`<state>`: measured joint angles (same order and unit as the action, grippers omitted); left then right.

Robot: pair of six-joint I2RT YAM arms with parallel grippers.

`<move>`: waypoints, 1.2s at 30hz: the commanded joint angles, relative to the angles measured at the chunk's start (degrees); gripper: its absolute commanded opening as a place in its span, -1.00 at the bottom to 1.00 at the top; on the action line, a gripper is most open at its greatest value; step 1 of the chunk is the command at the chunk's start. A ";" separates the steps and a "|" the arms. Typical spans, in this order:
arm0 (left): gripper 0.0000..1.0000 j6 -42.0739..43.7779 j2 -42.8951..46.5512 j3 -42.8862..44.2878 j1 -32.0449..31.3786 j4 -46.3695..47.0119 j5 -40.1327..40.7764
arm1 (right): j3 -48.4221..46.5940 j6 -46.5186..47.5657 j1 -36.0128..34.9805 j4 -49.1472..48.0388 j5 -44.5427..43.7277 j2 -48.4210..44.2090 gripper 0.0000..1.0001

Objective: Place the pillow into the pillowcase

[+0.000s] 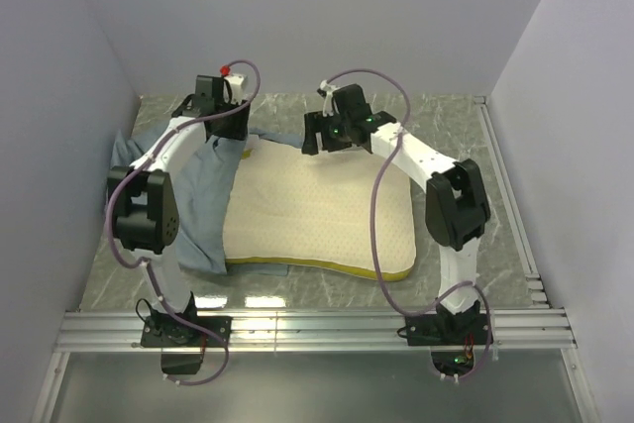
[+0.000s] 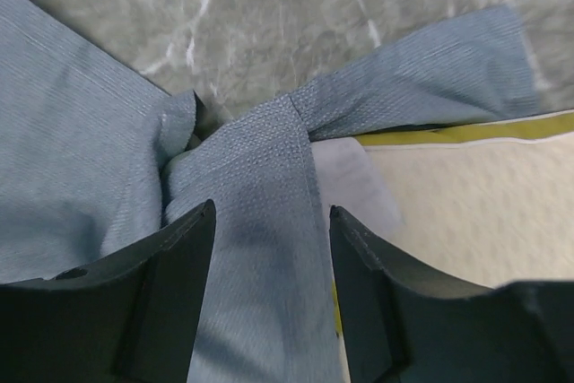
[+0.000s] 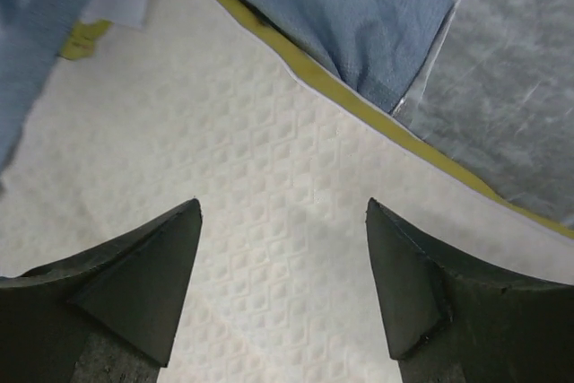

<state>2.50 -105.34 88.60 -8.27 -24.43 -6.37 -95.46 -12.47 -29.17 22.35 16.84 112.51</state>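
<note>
The cream-white pillow (image 1: 317, 215) lies flat in the middle of the table, yellow side edge toward the front. The blue-grey pillowcase (image 1: 198, 210) is bunched along the pillow's left side and far-left corner. My left gripper (image 1: 230, 129) hovers at that corner. In the left wrist view it (image 2: 272, 221) is open, with a twisted band of pillowcase (image 2: 260, 177) under the gap and the pillow (image 2: 484, 213) to the right. My right gripper (image 1: 317, 138) is at the pillow's far edge. In its wrist view it (image 3: 282, 208) stands open over the embossed pillow (image 3: 269, 159), nothing held; a pillowcase flap (image 3: 341, 6) lies beyond.
The marbled grey table (image 1: 446, 116) is boxed in by white walls on three sides. An aluminium rail (image 1: 317, 329) carrying both arm bases runs along the front. A second rail (image 1: 505, 195) lines the right side.
</note>
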 commanded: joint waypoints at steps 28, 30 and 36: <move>-0.99 -6.71 -15.43 13.81 -5.61 1.21 -6.45 | -2.19 -0.97 -1.42 -1.95 12.42 9.40 -1.00; -0.99 -8.74 -12.18 12.22 -7.28 2.27 -9.44 | -1.40 -1.77 -1.68 -3.62 13.74 8.52 -1.00; -0.99 -17.17 -7.17 7.65 -11.41 5.96 -15.41 | 0.18 -7.47 -3.00 -8.19 16.73 3.95 -1.00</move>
<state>-7.92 -118.45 97.58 -16.49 -22.94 -13.15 -95.55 -15.40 -30.00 20.12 28.03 122.10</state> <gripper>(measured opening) 0.026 0.007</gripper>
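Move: The pillowcase's far mouth edge lies about 5 cm ahead of my left hand, 3 cm to its right and 9 cm below. The pillow's far-left corner is some 3 cm ahead and 4 cm right of that hand, also 9 cm down. My right hand is over the pillow's far part: the bit to pinch is 8 cm below, 1 cm back and 2 cm left. The case's flap shows about 6 cm ahead and 5 cm left of the right hand, 10 cm down. I sink both open hands about 8 cm, the left also reaching 5 cm forward and easing right, and close both: my left pinches the pillowcase's mouth edge, my right the pillow's top cover. Holding on, my left then sweeps some 8 cm right, rising and drawing back a little, towards the right hand, which keeps its pinch and creeps slightly left. ##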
